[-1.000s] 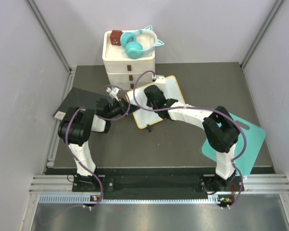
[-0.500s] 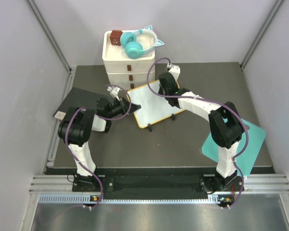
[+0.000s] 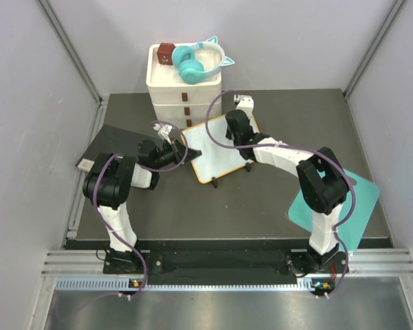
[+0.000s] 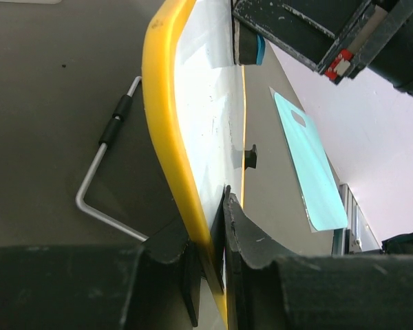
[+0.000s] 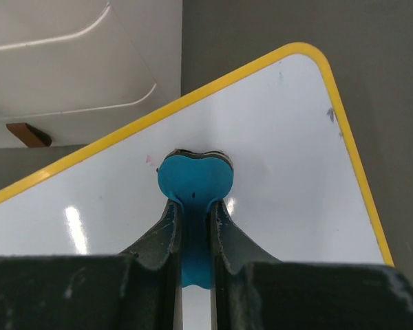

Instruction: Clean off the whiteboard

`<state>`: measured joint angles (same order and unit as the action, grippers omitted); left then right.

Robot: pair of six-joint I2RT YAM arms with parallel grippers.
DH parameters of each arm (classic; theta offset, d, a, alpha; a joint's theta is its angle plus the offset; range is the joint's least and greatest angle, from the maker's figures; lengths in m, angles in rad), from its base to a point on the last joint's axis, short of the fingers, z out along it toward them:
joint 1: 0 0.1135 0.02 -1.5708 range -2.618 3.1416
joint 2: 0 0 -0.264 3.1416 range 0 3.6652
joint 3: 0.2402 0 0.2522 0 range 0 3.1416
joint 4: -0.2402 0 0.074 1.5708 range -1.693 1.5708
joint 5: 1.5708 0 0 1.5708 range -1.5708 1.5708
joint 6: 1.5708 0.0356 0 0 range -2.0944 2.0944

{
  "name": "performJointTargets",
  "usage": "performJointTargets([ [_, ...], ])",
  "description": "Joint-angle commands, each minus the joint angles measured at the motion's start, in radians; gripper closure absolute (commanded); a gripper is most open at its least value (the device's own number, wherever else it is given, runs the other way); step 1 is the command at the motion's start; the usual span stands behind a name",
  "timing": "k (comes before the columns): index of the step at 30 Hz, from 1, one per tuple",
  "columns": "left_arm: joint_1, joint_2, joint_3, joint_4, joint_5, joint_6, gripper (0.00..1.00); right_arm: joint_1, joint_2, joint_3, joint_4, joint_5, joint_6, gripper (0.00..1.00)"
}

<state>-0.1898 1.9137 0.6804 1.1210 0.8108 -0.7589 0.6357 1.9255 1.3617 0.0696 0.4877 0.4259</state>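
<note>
The whiteboard [image 3: 212, 157], white with an orange-yellow frame, stands tilted on small black feet in front of the drawer stack. My left gripper [image 3: 190, 150] is shut on its left frame edge [image 4: 166, 137], one finger on each face. My right gripper [image 3: 238, 130] is shut on a blue eraser [image 5: 195, 180], whose pad presses on the white surface [image 5: 282, 165] near the far edge. In the left wrist view the eraser [image 4: 259, 49] shows at the top against the board. A faint dark smudge [image 5: 330, 114] sits by the far right corner.
The white drawer stack [image 3: 184, 89] carries teal headphones [image 3: 198, 62] and a red-brown cube [image 3: 166, 53]. A dark grey square pad [image 3: 113, 144] lies left. A teal cutting board [image 3: 358, 199] lies right. The whiteboard's wire stand leg [image 4: 103, 161] rests on the mat.
My right gripper has swept the eraser from the middle of the whiteboard toward its far right edge, then a little back. The left gripper has kept hold of the frame without moving.
</note>
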Motion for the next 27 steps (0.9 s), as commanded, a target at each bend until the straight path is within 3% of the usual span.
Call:
performJointTargets([
  [1, -0.046, 0.038, -0.027, -0.133, 0.087, 0.167, 1.00, 0.123, 0.070, -0.099, -0.114, -0.116, -0.013, 1.00],
  [16, -0.046, 0.039, -0.027, -0.128, 0.090, 0.164, 1.00, 0.367, 0.182, -0.113, -0.114, -0.115, 0.040, 1.00],
  [27, -0.048, 0.036, -0.030, -0.130, 0.088, 0.167, 1.00, 0.165, 0.066, -0.264, -0.120, -0.055, 0.188, 1.00],
])
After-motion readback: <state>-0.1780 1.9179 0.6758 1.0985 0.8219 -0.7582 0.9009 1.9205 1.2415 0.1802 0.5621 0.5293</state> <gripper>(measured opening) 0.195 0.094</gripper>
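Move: The whiteboard's middle lies about 6 cm back and 2 cm left of the right hand, some 3 cm lower; that hand already has the eraser on the board's far right part. The left gripper, clamping the board's left edge, is roughly 15 cm left and 10 cm back of the right hand. The white drawers stand about 15 cm ahead and 16 cm left of it. From the left hand, the whiteboard's middle is some 12 cm right and 4 cm ahead. The eraser, still pinched in the right hand, is swept diagonally across the whiteboard, left and back, from its far right part to close beside the left gripper, about 14 cm in one quick stroke that sinks 2 cm with the board's slope and turns some 10 degrees counter-clockwise. It then eases back about a centimetre to the right. The left hand keeps its clamp on the edge. ##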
